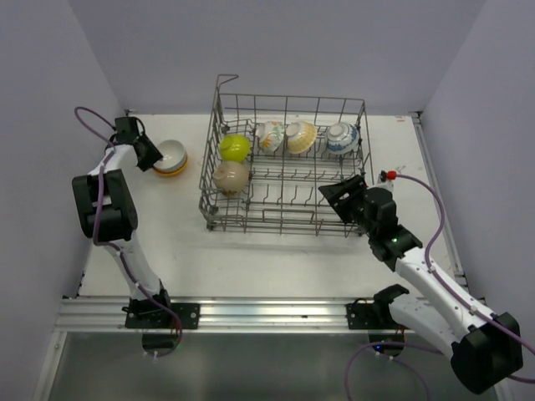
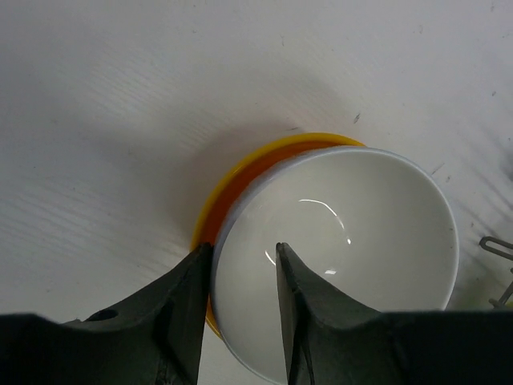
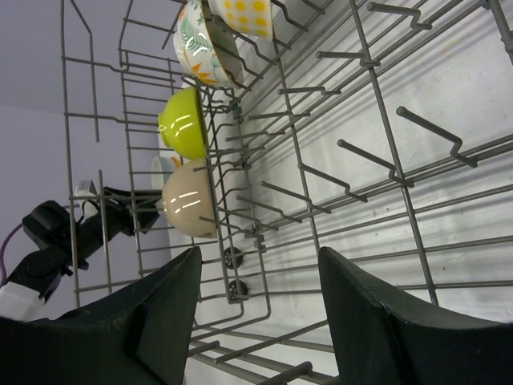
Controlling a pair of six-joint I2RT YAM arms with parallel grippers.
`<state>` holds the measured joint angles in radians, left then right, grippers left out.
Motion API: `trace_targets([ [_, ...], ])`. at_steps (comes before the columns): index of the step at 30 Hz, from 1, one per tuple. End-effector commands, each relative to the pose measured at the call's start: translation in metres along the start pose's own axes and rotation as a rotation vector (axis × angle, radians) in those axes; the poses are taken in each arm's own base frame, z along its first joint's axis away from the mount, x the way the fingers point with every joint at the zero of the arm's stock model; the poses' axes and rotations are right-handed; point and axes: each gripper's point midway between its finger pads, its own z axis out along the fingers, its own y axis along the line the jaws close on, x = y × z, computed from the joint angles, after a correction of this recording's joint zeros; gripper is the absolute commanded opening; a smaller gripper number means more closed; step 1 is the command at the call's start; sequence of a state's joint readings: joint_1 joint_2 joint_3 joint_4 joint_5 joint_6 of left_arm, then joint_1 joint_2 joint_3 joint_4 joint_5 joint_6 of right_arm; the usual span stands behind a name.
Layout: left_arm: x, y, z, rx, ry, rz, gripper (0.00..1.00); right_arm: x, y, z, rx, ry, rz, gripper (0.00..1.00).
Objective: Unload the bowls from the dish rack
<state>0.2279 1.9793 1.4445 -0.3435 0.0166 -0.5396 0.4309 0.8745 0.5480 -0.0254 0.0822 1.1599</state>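
Note:
A plain white bowl (image 2: pixel 353 233) sits nested in an orange-yellow bowl (image 2: pixel 240 172) on the table, left of the dish rack (image 1: pixel 288 228). My left gripper (image 2: pixel 244 257) straddles the white bowl's near rim, one finger outside and one inside, with a gap wider than the rim, so it is open. In the top view this stack (image 1: pixel 171 156) lies beside the left gripper (image 1: pixel 155 157). The rack holds a lime-yellow bowl (image 1: pixel 235 148), a beige bowl (image 1: pixel 231 177), a floral bowl, a yellow-dotted bowl and a blue-patterned bowl (image 1: pixel 342 138). My right gripper (image 1: pixel 341 196) hangs open and empty at the rack's right front.
Rows of upright tines (image 3: pixel 377 128) fill the rack floor under the right gripper (image 3: pixel 260 257). A raised wire loop (image 1: pixel 224 81) stands at the rack's back left corner. White walls close in the table on the left, right and back.

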Motion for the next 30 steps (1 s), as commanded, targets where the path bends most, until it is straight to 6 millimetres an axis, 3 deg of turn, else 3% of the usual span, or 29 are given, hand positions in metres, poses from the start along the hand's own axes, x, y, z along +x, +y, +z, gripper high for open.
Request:
trace_targets([
  [1, -0.026, -0.011, -0.019, 0.044, -0.087, -0.001, 0.42, 0.014, -0.025, -0.001, 0.063, 0.049, -0.001, 0.65],
  [11, -0.051, -0.028, -0.06, 0.105, -0.18, 0.002, 0.48, 0.015, -0.023, -0.007, 0.049, 0.051, 0.014, 0.65],
  [19, -0.043, -0.021, -0.069, 0.085, -0.187, 0.002, 0.7, 0.011, -0.013, -0.01, 0.04, 0.052, 0.003, 0.65],
  [22, -0.053, -0.029, -0.092, 0.127, -0.246, -0.007, 0.75, 0.008, -0.009, -0.011, 0.042, 0.052, -0.016, 0.65],
  [27, -0.068, -0.059, -0.159, 0.293, -0.359, 0.016, 0.83, -0.007, 0.015, -0.016, 0.018, 0.024, -0.076, 0.66],
  [28, -0.063, -0.061, -0.165, 0.3, -0.36, 0.022, 0.83, -0.008, 0.016, -0.016, 0.024, 0.025, -0.086, 0.66],
  [29, -0.059, -0.074, -0.186, 0.344, -0.39, 0.047, 0.83, -0.01, 0.019, -0.017, 0.024, 0.022, -0.095, 0.67],
  [30, -0.054, -0.081, -0.194, 0.367, -0.409, 0.085, 0.84, -0.017, 0.029, -0.018, 0.009, 0.006, -0.115, 0.68],
])
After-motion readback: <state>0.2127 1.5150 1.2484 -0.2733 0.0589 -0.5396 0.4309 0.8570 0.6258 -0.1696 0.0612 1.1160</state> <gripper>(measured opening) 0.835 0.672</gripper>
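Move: The white bowl already stands in the orange bowl. Its near-left rim lies between the left hand's partly open fingers, its middle about 5 cm right, 2 cm ahead and 2 cm lower; the orange bowl's middle is a little lower still. In the rack, the green bowl is roughly 26 cm right and 4 cm ahead, the beige bowl 25 cm right and 6 cm back, both near hand height. From the right hand, the white bowl is some 52 cm left, 20 cm ahead and 15 cm down. The left hand comes free of the white bowl's rim and rises away from the stacked bowls, about 14 cm in all, in two spurts with a short check near halfway. In the second it also draws back some 4 cm and drifts slightly right. The fingers spread from partly to nearly wide open, and the hand tips up about 20 degrees. ##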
